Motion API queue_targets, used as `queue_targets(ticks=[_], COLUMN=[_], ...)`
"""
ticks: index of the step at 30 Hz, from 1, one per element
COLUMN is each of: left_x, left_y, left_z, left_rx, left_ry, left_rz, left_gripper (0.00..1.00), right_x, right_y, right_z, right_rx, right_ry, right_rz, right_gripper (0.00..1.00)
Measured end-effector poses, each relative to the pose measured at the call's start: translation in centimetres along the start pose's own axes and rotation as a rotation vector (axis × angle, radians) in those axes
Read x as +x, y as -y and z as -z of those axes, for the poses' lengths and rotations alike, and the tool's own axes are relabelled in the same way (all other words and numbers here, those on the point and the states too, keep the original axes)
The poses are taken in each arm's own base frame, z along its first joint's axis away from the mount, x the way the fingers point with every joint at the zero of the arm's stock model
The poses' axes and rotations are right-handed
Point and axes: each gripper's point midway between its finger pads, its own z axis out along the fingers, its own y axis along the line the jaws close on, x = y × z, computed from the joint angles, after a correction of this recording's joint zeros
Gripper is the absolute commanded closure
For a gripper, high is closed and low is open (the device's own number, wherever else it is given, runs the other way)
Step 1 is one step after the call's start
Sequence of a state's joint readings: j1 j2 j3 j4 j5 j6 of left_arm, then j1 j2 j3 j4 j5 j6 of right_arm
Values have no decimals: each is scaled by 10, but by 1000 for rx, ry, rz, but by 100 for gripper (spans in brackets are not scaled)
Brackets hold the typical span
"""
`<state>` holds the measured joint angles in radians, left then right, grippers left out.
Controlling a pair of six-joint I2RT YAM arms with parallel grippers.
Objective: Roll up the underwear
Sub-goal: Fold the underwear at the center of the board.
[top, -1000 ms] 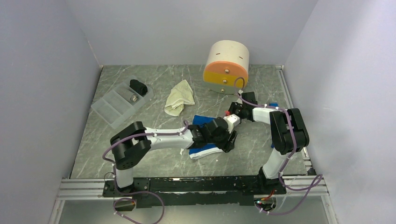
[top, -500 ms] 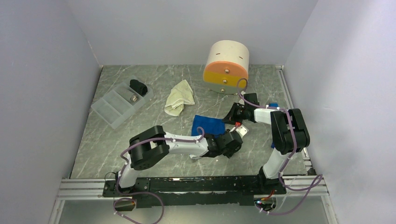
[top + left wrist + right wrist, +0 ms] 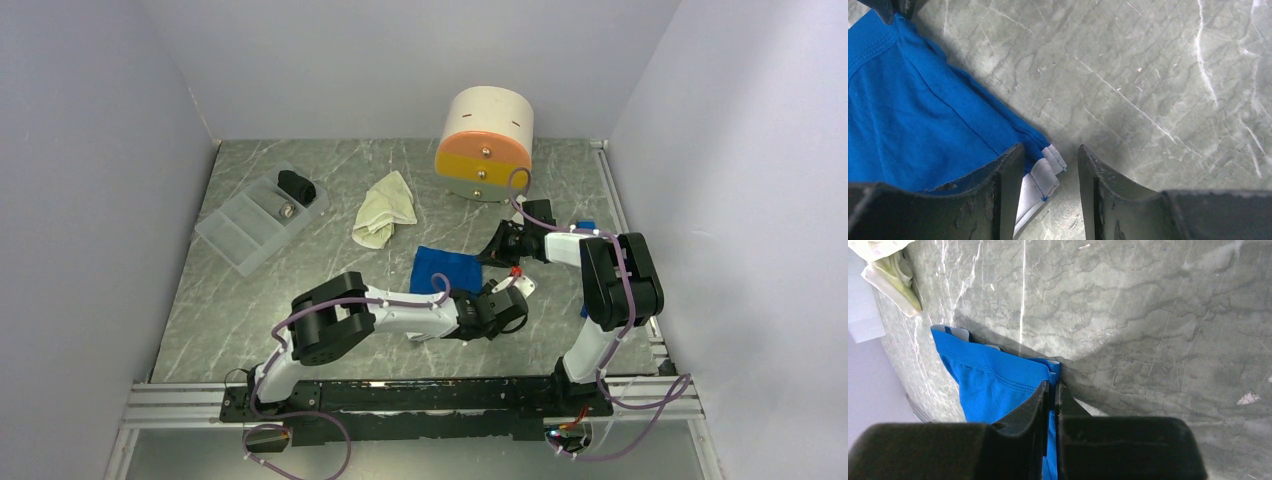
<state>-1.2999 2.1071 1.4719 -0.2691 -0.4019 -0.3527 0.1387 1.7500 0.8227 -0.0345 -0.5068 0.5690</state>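
Observation:
The royal blue underwear lies flat mid-table. My right gripper is shut on its far right edge; in the right wrist view the jaws pinch the blue cloth. My left gripper is low at the garment's near right corner. In the left wrist view its jaws stand apart around the folded white trim of the blue cloth without pressing it. The cream-yellow underwear lies crumpled further back, also visible in the right wrist view.
A clear plastic tray at back left holds a black rolled bundle. A rounded cream cabinet with coloured drawers stands at the back. Walls close in on the left, the right and the back. A small white fleck lies on the table.
My left arm came down at the blue underwear's near right corner, and its jaws narrowed. The right gripper kept its grip and shifted slightly.

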Motion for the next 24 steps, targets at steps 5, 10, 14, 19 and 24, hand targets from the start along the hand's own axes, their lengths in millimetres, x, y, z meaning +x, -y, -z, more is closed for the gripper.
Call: queue_targets(ticks=[5, 10, 14, 19, 24], left_x=[4, 5, 7, 2, 1], left_y=[2, 2, 2, 5, 5], left_z=[5, 6, 4, -2, -4], left_rx=[-8, -15, -18, -20, -31], left_ry=[-22, -28, -34, -22, -16], left_rz=[-17, -18, -21, -18, -22], left_gripper=[51, 55, 64, 78, 88], right_x=[0, 0, 0, 0, 1], right_y=[0, 1, 1, 1, 1], right_z=[0, 1, 1, 1, 1], right_rx=[3, 10, 10, 9, 7], right_ry=[-3, -8, -8, -9, -11], right_rz=[0, 3, 4, 3, 3], right_gripper=[98, 98, 98, 98, 98])
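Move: The underwear's near right corner, with its white hem trim, lies just under the left hand's open fingertips, about 1 cm back and 1 cm below. The waistband corner is some 15 cm ahead and 1 cm left of the left hand; the underwear's middle is about 8 cm ahead and 8 cm left, and the pale cloth some 27 cm ahead and 23 cm left. From the right hand, already pinching that waistband corner, the hem corner lies about 15 cm back and 1 cm right. The left hand, half open and pointing steeply down, first eases barely 1 cm back and slightly left to set its fingers astride the white-trimmed hem corner, then sinks about half a centimetre and shifts just under 1 cm right while its fingers close from half open to nearly shut and pinch the corner, the wrist hardly turning. The right hand stays in place by the table and keeps its pinch on the waistband corner, so that the underwear's right side is held at both ends. ##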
